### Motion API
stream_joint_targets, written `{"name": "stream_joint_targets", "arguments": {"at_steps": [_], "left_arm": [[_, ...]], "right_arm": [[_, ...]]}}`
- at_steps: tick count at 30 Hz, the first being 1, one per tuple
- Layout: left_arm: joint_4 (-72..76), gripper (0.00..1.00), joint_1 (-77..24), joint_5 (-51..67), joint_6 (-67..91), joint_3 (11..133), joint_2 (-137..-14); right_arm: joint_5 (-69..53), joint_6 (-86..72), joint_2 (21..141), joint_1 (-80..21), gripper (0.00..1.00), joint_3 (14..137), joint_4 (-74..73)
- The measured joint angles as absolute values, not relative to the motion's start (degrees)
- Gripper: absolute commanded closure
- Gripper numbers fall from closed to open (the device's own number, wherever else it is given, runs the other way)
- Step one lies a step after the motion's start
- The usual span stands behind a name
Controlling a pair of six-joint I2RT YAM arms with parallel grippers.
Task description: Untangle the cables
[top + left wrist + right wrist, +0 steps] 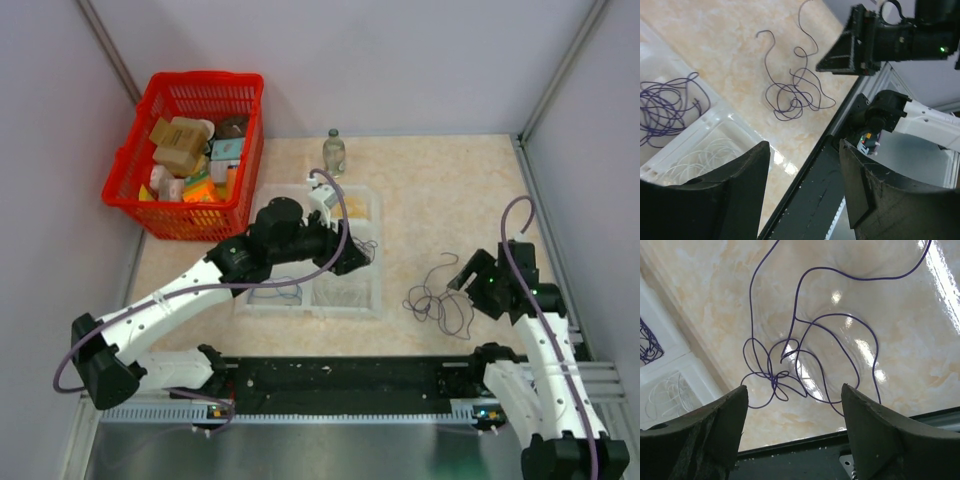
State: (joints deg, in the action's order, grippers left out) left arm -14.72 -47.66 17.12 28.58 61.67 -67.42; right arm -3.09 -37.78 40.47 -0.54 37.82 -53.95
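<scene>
The cables on the bare table are a loose tangle of thin dark purple wire, with a small knot and long loops trailing away from it. My right gripper hangs just above and to the right of the tangle. It is open, with nothing between its fingers. My left gripper hovers over the clear tray and is open and empty. One tray compartment holds more purple wire. Another holds whitish strands.
A red basket full of boxes stands at the back left. A small glass bottle is behind the tray. A black rail runs along the near table edge. Walls close in on both sides.
</scene>
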Motion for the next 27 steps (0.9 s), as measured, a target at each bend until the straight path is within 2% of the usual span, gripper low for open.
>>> {"name": "stream_joint_targets", "arguments": {"at_steps": [4, 7, 9, 10, 13, 16, 18, 23, 27], "left_arm": [[-14.3, 0.39, -52.8, 17.1, 28.5, 63.5, -70.5], [-13.9, 0.39, -55.5, 16.9, 28.4, 64.5, -71.7], [-13.6, 0.39, -56.7, 16.9, 28.4, 64.7, -71.9], [-13.6, 0.38, -57.0, 16.9, 28.4, 64.8, -71.9], [-13.6, 0.38, -57.2, 16.6, 28.0, 65.0, -71.9], [-13.7, 0.37, -57.2, 16.5, 27.2, 66.3, -72.3], [-13.5, 0.37, -57.2, 17.1, 26.9, 68.1, -73.3], [-12.5, 0.37, -57.2, 19.2, 26.6, 74.7, -76.9], [-10.8, 0.36, -57.2, 20.1, 26.7, 79.4, -78.0]], "right_arm": [[-5.1, -38.4, 46.2, 2.1, 0.41, 35.2, -48.0], [-6.7, -38.5, 54.5, 2.1, 0.66, 34.9, -41.2], [-7.4, -38.3, 58.7, 2.2, 0.91, 34.9, -37.4], [-7.7, -38.3, 60.5, 2.2, 1.0, 35.0, -35.6], [-8.6, -37.7, 62.8, 2.2, 1.0, 37.2, -35.6], [-8.8, -37.4, 59.5, 2.2, 1.0, 44.4, -39.8], [-8.9, -36.8, 55.8, 2.2, 1.0, 52.0, -43.5], [-10.7, -35.6, 52.6, 2.2, 1.0, 82.9, -50.2], [-13.5, -35.6, 52.3, 2.2, 1.0, 98.1, -52.6]]}}
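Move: The loose cable strand that the open right hand goes for lies about 6 cm ahead of it, neither left nor right, and 5 cm below. The cable tangle's middle is some 6 cm to that hand's left and 3 cm back, also 5 cm down; the tray compartment with the white cable is about 29 cm left, roughly level. From the left hand, the strand lies some 25 cm right, 3 cm ahead and 22 cm below. The right hand dips about 6 cm forward and 5 cm down onto the loose strand, shuts its fingers on it, then sweeps fast upward by some 40 cm, drawing back slightly near the top as the wrist tips the fingers up by about 50 degrees. The left hand, empty and open, moves back and to the right, then goes on right while rising about 9 cm. ##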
